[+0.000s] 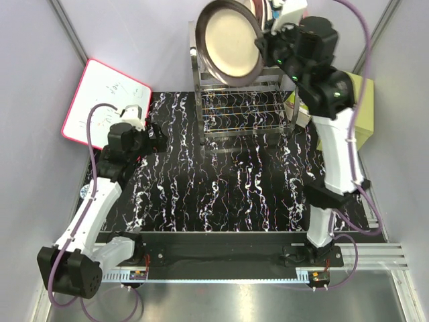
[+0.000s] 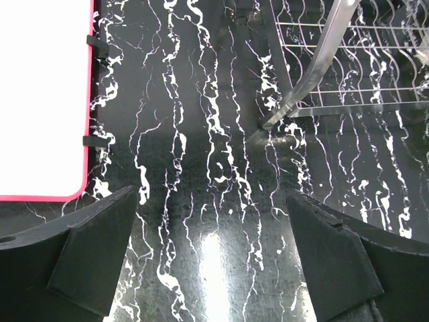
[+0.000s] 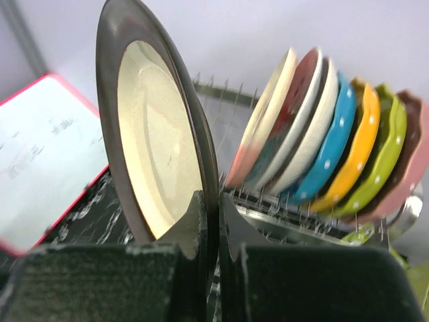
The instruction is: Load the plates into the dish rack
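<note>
A cream plate with a dark brown rim (image 1: 231, 40) (image 3: 157, 134) hangs upright in the air over the left end of the dish rack (image 1: 241, 111) (image 3: 288, 221) (image 2: 348, 60). My right gripper (image 1: 263, 41) (image 3: 211, 201) is shut on its rim. Standing in the rack's top tier, to the right of the held plate, are a pink-and-cream plate (image 3: 268, 121), a red plate (image 3: 298, 100) and a white plate (image 3: 318, 127). My left gripper (image 1: 157, 137) (image 2: 214, 261) is open low over the mat, left of the rack, with nothing between its fingers.
Blue (image 3: 335, 147), orange (image 3: 358, 154), green (image 3: 385, 154) and pink (image 3: 412, 161) plates fill the rest of the top tier. A red-framed whiteboard (image 1: 100, 107) (image 2: 40, 94) lies at the left. A yellow-green box (image 1: 365, 114) stands right of the rack. A black marbled mat (image 1: 221, 188) covers the table.
</note>
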Controlling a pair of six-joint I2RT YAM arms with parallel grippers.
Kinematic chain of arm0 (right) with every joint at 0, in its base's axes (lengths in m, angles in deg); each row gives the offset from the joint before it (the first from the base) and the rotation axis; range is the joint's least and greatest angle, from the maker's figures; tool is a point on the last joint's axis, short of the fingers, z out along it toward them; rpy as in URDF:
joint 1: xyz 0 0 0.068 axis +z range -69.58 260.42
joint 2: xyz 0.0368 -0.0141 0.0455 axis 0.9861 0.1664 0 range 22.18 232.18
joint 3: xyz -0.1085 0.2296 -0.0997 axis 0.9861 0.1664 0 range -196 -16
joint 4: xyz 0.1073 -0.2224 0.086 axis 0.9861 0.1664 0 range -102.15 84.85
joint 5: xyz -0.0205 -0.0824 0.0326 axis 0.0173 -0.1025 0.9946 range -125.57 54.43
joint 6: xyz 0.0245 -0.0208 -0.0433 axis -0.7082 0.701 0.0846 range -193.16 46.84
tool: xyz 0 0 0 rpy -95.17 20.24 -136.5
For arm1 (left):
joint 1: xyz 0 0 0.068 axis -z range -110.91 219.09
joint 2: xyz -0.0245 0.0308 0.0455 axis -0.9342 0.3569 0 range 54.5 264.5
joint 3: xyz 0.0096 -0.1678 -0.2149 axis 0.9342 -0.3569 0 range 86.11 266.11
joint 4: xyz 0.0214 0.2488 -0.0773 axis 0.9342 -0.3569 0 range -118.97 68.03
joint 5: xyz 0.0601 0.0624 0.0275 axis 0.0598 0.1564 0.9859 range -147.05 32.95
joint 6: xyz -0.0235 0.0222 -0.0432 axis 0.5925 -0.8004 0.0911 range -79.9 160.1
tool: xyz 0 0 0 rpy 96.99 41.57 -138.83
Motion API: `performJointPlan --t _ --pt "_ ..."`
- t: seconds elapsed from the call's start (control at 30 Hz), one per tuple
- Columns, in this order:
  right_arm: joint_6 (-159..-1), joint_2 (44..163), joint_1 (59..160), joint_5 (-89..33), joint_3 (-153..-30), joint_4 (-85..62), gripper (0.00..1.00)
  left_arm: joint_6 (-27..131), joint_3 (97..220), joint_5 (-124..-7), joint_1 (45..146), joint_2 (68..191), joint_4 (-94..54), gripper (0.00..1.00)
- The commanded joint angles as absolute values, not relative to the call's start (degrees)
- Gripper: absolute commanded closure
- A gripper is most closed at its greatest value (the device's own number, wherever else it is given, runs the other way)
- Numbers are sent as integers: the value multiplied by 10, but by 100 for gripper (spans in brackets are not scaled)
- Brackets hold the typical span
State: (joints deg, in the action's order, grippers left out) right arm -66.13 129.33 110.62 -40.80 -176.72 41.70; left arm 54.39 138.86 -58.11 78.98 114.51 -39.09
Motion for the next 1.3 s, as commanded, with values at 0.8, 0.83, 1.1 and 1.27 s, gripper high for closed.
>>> performJointPlan --t 0.8,0.83,1.1,1.27 --pt "-282 1418 1257 -853 -1710 -466 100 583 1281 -522 779 1031 -323 1" --pt "-286 1421 1258 -851 -1712 -465 100 585 1274 -523 780 1033 -321 1" --pt "-311 1446 1257 -859 -1724 -428 100 598 1240 -522 791 1038 -293 1" --pt "-311 1458 1257 -870 -1710 -426 100 601 1240 -519 793 1039 -286 1"
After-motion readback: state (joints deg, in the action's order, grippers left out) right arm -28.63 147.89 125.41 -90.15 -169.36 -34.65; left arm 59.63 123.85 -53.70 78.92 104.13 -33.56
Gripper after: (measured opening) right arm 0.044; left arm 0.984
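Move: The right hand already holds the dark-rimmed plate by its edge; the free slot on the dish rack's top tier lies about 12 cm ahead of it, 5 cm left and 3 cm lower. The pink-rimmed plate stands some 3 cm right of that slot and the blue plate about 8 cm right of it, both level with it; the rack's left post is about 10 cm to its left. From the left hand the slot is roughly 18 cm ahead, 25 cm right and 28 cm up. Keeping its pinch on the dark-rimmed plate's edge, the right hand swings forward and left some 5 cm, then arcs up and back to the right to about 12 cm above its start while the wrist turns some 40 degrees clockwise and tips its fingers upward. It then eases down about 8 cm, forward and a little left, towards the free slot beside the pink-rimmed plate, while the empty left hand, still wide open, sinks and draws back a few centimetres. ##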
